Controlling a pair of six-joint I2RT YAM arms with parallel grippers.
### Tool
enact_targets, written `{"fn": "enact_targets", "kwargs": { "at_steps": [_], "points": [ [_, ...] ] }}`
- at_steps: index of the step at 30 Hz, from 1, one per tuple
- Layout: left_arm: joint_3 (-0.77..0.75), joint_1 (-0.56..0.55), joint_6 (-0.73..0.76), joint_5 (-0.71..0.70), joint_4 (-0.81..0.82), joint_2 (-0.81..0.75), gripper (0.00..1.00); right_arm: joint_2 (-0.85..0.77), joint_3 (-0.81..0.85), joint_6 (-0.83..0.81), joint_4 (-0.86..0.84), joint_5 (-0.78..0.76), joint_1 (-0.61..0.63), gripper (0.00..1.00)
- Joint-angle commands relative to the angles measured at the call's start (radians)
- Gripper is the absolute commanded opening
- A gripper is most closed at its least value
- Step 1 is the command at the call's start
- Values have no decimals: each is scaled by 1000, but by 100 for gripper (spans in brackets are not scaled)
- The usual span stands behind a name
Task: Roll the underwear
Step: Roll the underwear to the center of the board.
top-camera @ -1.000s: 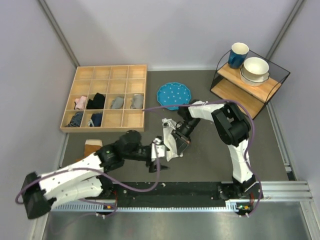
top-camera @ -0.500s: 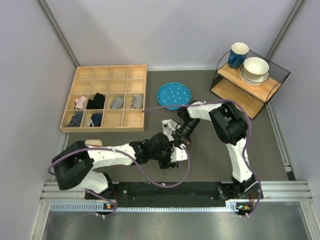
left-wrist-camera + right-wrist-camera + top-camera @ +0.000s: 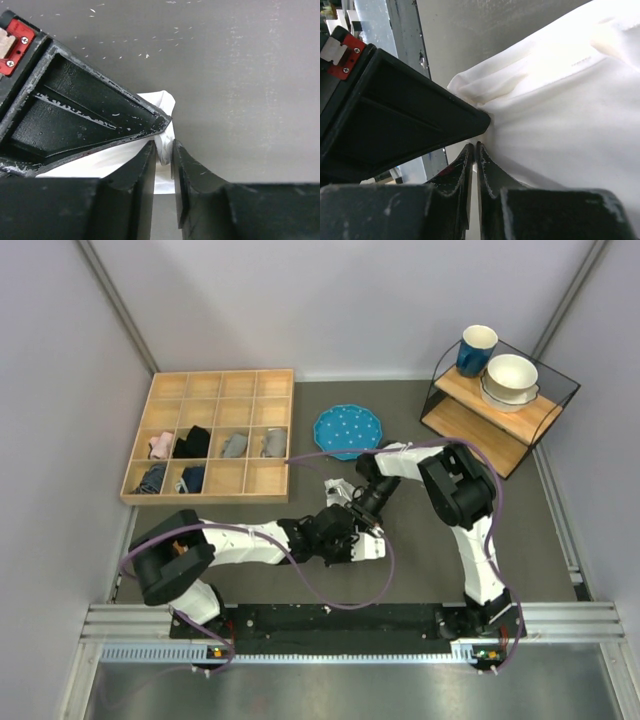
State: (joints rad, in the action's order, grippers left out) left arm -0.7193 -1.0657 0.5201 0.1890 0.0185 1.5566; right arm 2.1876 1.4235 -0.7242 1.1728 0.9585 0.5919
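Note:
The white underwear lies bunched at the middle of the dark table, mostly hidden from above by both grippers. In the right wrist view the underwear spreads up and to the right, and my right gripper is shut on its edge. My left gripper has come in from the left, right next to the right one. Its jaws stand narrow, pinching a fold of the underwear between the tips. From above, the left gripper sits just below the right gripper.
A wooden divider tray with small cloth bundles stands at the back left. A blue dotted plate lies behind the grippers. A wire-and-wood shelf with a mug and bowls stands at the back right.
My left arm has come down to the cloth, and its jaws have closed from wide open onto a fold. The right gripper has stayed in place, still shut.

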Motion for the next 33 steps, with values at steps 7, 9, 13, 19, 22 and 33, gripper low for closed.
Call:
{"fn": "enact_targets", "kwargs": {
  "at_steps": [7, 9, 13, 19, 22, 33],
  "points": [
    [-166, 24, -92, 108, -196, 68, 0, -48, 37, -50, 24, 40, -33, 23],
    [-184, 55, -120, 153, -230, 82, 0, -78, 35, -55, 21, 51, -47, 28],
    [-198, 125, -172, 280, -244, 109, 0, -133, 26, -75, 19, 75, -110, 38],
    [-206, 246, -245, 457, -226, 152, 0, -199, 8, -106, 16, 92, -173, 39],
    [-238, 298, -290, 546, -238, 203, 0, -248, -14, -139, 2, 97, -190, 38],
    [-348, 432, -405, 762, -321, 393, 0, -570, -224, -190, -243, 88, -208, 39]
  ]
}}
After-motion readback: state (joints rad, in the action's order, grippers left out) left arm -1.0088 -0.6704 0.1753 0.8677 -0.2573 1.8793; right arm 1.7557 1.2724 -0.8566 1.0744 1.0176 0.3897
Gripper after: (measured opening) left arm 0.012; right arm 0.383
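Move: The white underwear lies as a narrow strip running forward; its middle is about 6 cm ahead and 1 cm to the left of the left hand, about a centimetre below, with the near corner already between the closing fingers. From the right hand, shut on the near end beside them, that middle lies about 6 cm ahead and 3 cm left. From the left hand, the blue plate is some 25 cm ahead and 1 cm left; the wooden box's middle is 24 cm ahead, 31 cm left. The left fingers shut on the underwear's near corner and pinch it while the right fingers open partway and let go. Right hand leaves forward about 5 cm and a little right, rising throughout and then almost straight up to some 9 cm. Keeping its pinch low, the left hand eases forward 2 to 3 cm and rolls about 50 degrees, so its fingertips swing to point back towards the base. ##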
